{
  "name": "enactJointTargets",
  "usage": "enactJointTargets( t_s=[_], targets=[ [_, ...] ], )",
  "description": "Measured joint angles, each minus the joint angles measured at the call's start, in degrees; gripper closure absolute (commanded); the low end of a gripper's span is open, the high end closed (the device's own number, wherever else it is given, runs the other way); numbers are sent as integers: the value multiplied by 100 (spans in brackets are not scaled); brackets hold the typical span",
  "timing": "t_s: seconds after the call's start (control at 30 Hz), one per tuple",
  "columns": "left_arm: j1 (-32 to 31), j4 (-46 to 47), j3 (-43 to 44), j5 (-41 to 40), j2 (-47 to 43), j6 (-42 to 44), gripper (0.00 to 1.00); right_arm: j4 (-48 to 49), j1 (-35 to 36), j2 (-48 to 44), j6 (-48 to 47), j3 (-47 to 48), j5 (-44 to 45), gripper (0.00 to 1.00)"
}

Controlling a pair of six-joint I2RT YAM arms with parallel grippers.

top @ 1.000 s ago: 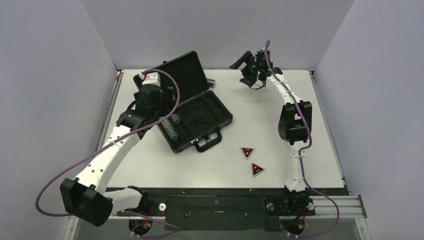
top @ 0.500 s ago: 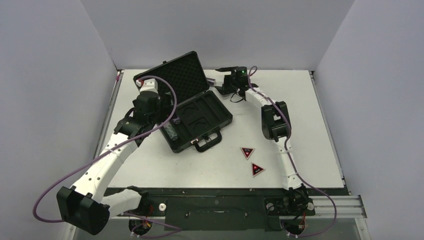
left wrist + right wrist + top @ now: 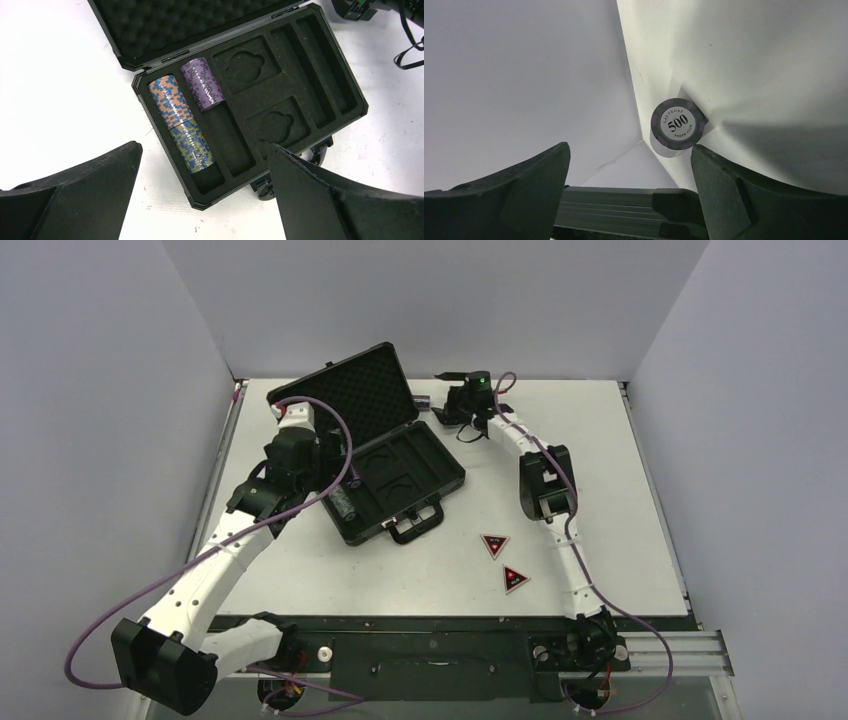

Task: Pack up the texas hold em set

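Note:
The black briefcase (image 3: 415,475) lies open at the back left, its foam lid (image 3: 355,390) upright. In the left wrist view its tray (image 3: 300,65) holds three lying chip stacks: orange-blue (image 3: 171,100), green-blue (image 3: 194,148) and purple (image 3: 201,82). My left gripper (image 3: 330,455) hovers open and empty over the case's left end (image 3: 202,147). A purple 500 chip stack (image 3: 676,125) lies on the table behind the case (image 3: 424,402). My right gripper (image 3: 441,398) is open, close to this stack and not touching it (image 3: 628,150). Two red-and-black triangular tokens (image 3: 494,544) (image 3: 515,579) lie in front.
The case handle (image 3: 415,525) points toward the near edge. Grey walls enclose the white table (image 3: 620,490) on three sides. A dark ribbed part (image 3: 624,210) crosses the bottom of the right wrist view. Two round recesses (image 3: 245,65) and long slots in the foam hold nothing.
My right arm swung left from the back middle to the chip stack behind the case. My left arm drew back a little from the case.

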Motion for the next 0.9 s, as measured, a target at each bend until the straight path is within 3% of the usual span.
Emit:
enactJointTargets(
  t_s=[0.2, 0.53, 0.73, 0.9],
  targets=[
    [0, -2, 0, 4, 70, 44, 4, -186, -155, -157, -1644, -310, -68, 15],
    [0, -15, 0, 107, 87, 216, 4, -529, -647, -544, -5718, -483, -726, 16],
    [2, -98, 0, 201, 98, 382, 4, -522, -841, -308, -6581, 234, -933, 16],
    [0, -103, 0, 243, 103, 562, 4, -450, -728, -345, -6432, 299, -442, 18]
  ],
)
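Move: The purple chip stack lies on its side by the far wall, about 4 cm to the right hand's left, level with it in reach and some 5 cm below. The open case's tray has its middle about 21 cm back and 14 cm left of that hand; the middle of its raised lid is about 3 cm back and 26 cm left. From the left hand, the purple stack is roughly 32 cm ahead, 27 cm right and 18 cm below. No grip on the purple stack: the right hand backs off from it, going about 9 cm right, first dipping and drawing back some 2 cm, then coming up and forward about 3 cm. On the way the wrist rolls some 60 degrees about the finger line, counter-clockwise seen from behind the hand; the wide-open fingers keep pointing forward, left and down. ##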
